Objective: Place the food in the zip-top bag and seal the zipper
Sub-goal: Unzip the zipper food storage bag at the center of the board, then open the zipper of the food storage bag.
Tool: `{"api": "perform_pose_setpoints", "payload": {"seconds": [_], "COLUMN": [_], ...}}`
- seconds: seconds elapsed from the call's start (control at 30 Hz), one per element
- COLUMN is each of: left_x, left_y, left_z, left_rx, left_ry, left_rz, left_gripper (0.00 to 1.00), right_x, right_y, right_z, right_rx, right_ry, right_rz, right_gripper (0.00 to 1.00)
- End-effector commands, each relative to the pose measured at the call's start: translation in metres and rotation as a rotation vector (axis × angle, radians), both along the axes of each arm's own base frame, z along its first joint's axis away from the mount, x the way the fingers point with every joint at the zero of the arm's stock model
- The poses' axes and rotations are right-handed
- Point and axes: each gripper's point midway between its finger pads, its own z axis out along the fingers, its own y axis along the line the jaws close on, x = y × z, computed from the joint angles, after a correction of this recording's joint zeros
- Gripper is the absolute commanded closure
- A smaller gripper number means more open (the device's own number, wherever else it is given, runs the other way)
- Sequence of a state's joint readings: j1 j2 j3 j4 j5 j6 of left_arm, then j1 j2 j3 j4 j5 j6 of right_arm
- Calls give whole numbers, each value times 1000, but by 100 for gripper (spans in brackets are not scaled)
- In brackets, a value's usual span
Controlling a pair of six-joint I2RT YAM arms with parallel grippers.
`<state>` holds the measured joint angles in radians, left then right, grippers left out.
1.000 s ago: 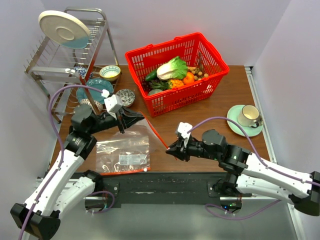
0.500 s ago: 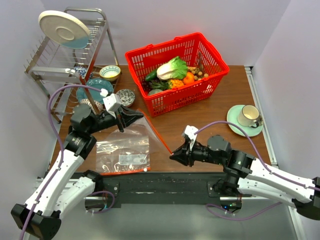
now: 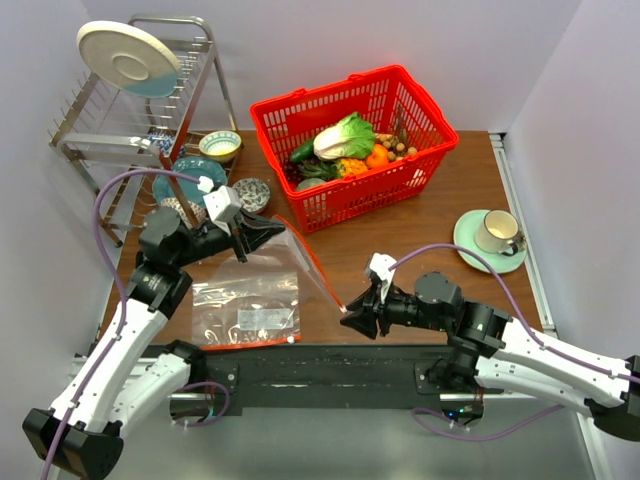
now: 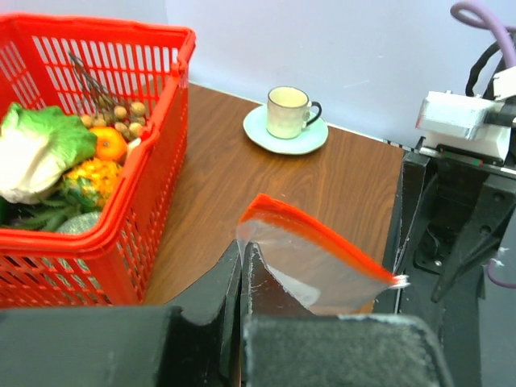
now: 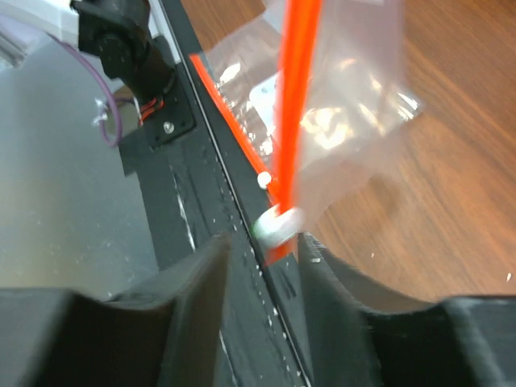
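Observation:
My left gripper [image 3: 272, 232] is shut on one top corner of the clear zip-top bag [image 3: 305, 262] and holds it above the table; the wrist view shows that pinch [image 4: 241, 251]. The red-orange zipper [image 4: 322, 235] runs from there to its white tab [image 5: 278, 225]. My right gripper [image 5: 262, 250] is open, and the tab sits between its fingers, close to the right one. It hovers near the table's front edge [image 3: 352, 314]. The food lies in the red basket [image 3: 300, 215]: napa cabbage [image 3: 345, 136], cucumber [image 3: 302, 151], brown nuts [image 3: 402, 149].
A second clear bag [image 3: 246, 311] lies flat on the table under the left arm. A dish rack [image 3: 95, 140] with a plate stands at the back left, with bowls [image 3: 219, 146] beside it. A cup on a green saucer [image 3: 494, 235] is at the right.
My right gripper slid down the zipper toward the table's front edge, then opened its jaws around the white tab. The left gripper kept hold of the bag corner.

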<state>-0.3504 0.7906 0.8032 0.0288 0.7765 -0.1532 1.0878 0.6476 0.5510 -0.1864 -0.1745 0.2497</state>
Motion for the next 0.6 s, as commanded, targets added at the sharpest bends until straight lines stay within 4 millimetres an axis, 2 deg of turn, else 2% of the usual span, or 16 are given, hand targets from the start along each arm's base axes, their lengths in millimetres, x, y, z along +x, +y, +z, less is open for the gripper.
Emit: {"api": "perform_pose_setpoints", "payload": {"seconds": [0.0, 0.1, 0.13, 0.17, 0.23, 0.33, 0.4, 0.43, 0.57], "left_x": [-2, -4, -6, -5, -6, -6, -7, -7, -7], "left_y": [-1, -5, -6, -7, -8, -8, -8, -8, -9], "left_z": [13, 9, 9, 8, 7, 7, 8, 7, 7], "left_rx": [-22, -19, -18, -18, -17, -17, -18, -17, -17], "left_ry": [-95, -73, -70, -60, -53, -52, -52, -52, -51], "left_rz": [-32, -71, -85, -90, -102, -104, -105, -105, -108], "left_gripper": [100, 100, 100, 100, 100, 100, 100, 100, 100], "right_x": [6, 20, 25, 33, 38, 50, 59, 62, 71], "right_y": [0, 0, 0, -2, 0, 3, 7, 8, 20], "right_z": [22, 44, 63, 64, 87, 103, 103, 111, 111], "right_rx": [21, 8, 26, -2, 20, 19, -13, -7, -36], "right_ry": [-48, -113, -143, -164, -202, -250, -272, -283, -302], "right_rz": [-17, -63, -83, -115, -129, -163, -186, -197, -193], "right_gripper": [53, 52, 52, 52, 52, 51, 52, 53, 54]}}
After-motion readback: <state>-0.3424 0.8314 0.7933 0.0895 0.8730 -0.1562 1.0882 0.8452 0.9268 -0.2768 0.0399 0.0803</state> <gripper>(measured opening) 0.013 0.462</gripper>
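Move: The held bag's white zip slider sits about 2 cm to the left of the right hand, just off its open fingertips and some 1 cm farther out. From the right hand, the flat bag lies around 21 cm left, 1 cm ahead and 14 cm below; the red basket is about 30 cm ahead, 1 cm right and 5 cm lower. From the left hand, which pinches the zip's other end, the slider is roughly 15 cm back, 10 cm right and 10 cm below. Fingers still open, the right hand leaves the slider, rising about 10 cm and going some 6 cm forward. ##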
